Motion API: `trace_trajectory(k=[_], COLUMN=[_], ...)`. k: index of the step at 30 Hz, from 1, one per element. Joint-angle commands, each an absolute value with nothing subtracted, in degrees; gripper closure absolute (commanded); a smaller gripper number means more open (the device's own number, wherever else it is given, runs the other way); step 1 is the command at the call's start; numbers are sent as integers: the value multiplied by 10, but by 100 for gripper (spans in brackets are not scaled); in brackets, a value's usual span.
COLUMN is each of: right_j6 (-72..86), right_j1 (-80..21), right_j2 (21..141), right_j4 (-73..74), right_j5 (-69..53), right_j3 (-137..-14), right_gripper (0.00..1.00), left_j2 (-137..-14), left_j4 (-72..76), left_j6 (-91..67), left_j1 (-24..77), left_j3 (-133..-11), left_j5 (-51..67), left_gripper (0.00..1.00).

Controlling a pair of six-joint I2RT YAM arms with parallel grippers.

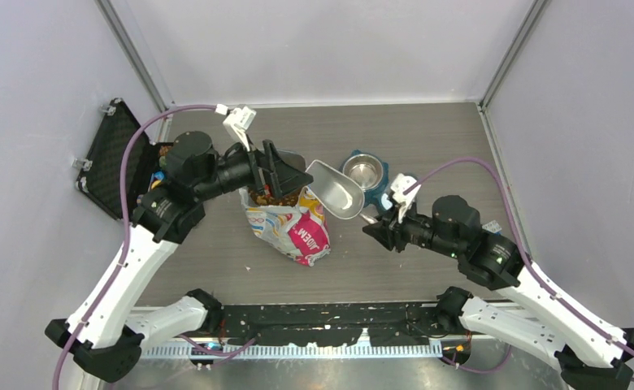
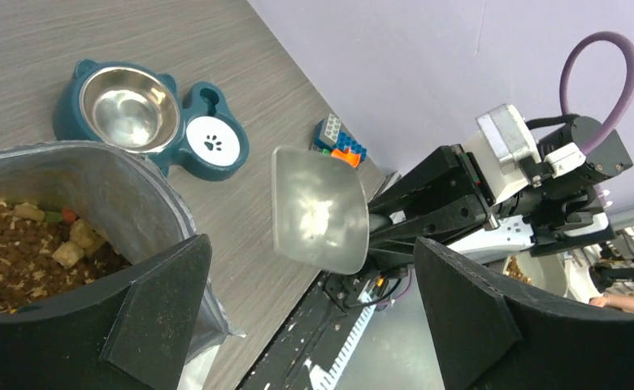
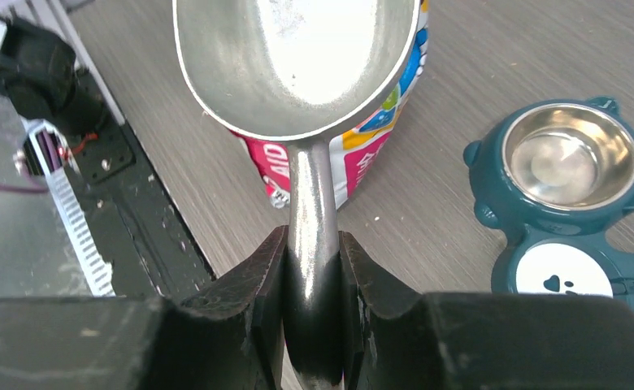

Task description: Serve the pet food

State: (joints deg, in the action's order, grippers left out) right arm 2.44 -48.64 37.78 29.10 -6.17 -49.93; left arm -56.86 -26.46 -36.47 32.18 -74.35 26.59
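Observation:
An open pink and white pet food bag [image 1: 301, 230] stands at mid table. Brown kibble [image 1: 265, 197] shows in its mouth and in the left wrist view [image 2: 9, 256]. My left gripper [image 1: 288, 175] is open wide above the bag's mouth, its fingers touching nothing. My right gripper [image 1: 376, 229] is shut on the handle [image 3: 312, 219] of an empty metal scoop [image 1: 338, 191], held in the air just right of the bag. The scoop's bowl [image 3: 297, 57] holds no kibble. A teal pet bowl [image 1: 364, 172] with a steel dish [image 3: 570, 154] is empty.
A black open case [image 1: 115, 166] leans at the left wall. Coloured toy bricks [image 2: 338, 142] lie right of the bowl. A black rail [image 1: 314, 315] runs along the near edge. Walls close in the table on three sides.

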Motion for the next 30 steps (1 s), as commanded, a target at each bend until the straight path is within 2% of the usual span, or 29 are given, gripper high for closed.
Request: trace_trajectory(k=[1, 4, 9, 17, 20, 30], right_j6=[-47, -62, -76, -113, -116, -96], right_j1=[-487, -487, -487, -488, -487, -487], right_j2=[388, 388, 398, 410, 409, 369], right_j4=[290, 285, 267, 256, 243, 151], right_j5=[-119, -113, -137, -206, -204, -124], right_j3=[-537, -543, -553, -564, -561, -556], right_gripper=[95, 95, 95, 95, 95, 95], left_j2=[-576, -586, -568, -565, -573, -553], left_j4=[-301, -295, -308, -299, -281, -225], left_j6=[-311, -314, -313, -315, -323, -364], left_j1=[325, 328, 331, 333, 333, 333], left_j3=[-784, -774, -738, -718, -710, -659], left_j5=[293, 334, 297, 277, 315, 321], left_gripper=[1, 1, 4, 19, 31, 85])
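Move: Below and to the right of the open left fingers, about 11 cm right, 2 ahead and 11 down, is the scoop pan. The bag mouth lies some 5 cm ahead, 5 left and 14 below that hand; the steel bowl about 21 ahead, 20 right and 37 down. From the right hand, already gripping the scoop handle, the pan is roughly 8 ahead and 10 left, level, and the left fingers about 5 ahead, 21 left and 12 above. Sinking about 6 cm, the left hand comes down onto the scoop's front rim and closes from wide open to about a quarter, a finger on each side of the rim. The right hand keeps its grip on the handle, dips slightly, then rises to end some 3 cm up and 2 left, swinging the scoop counter-clockwise and tilting its front up, each roughly 12 degrees, to meet the left fingers. ##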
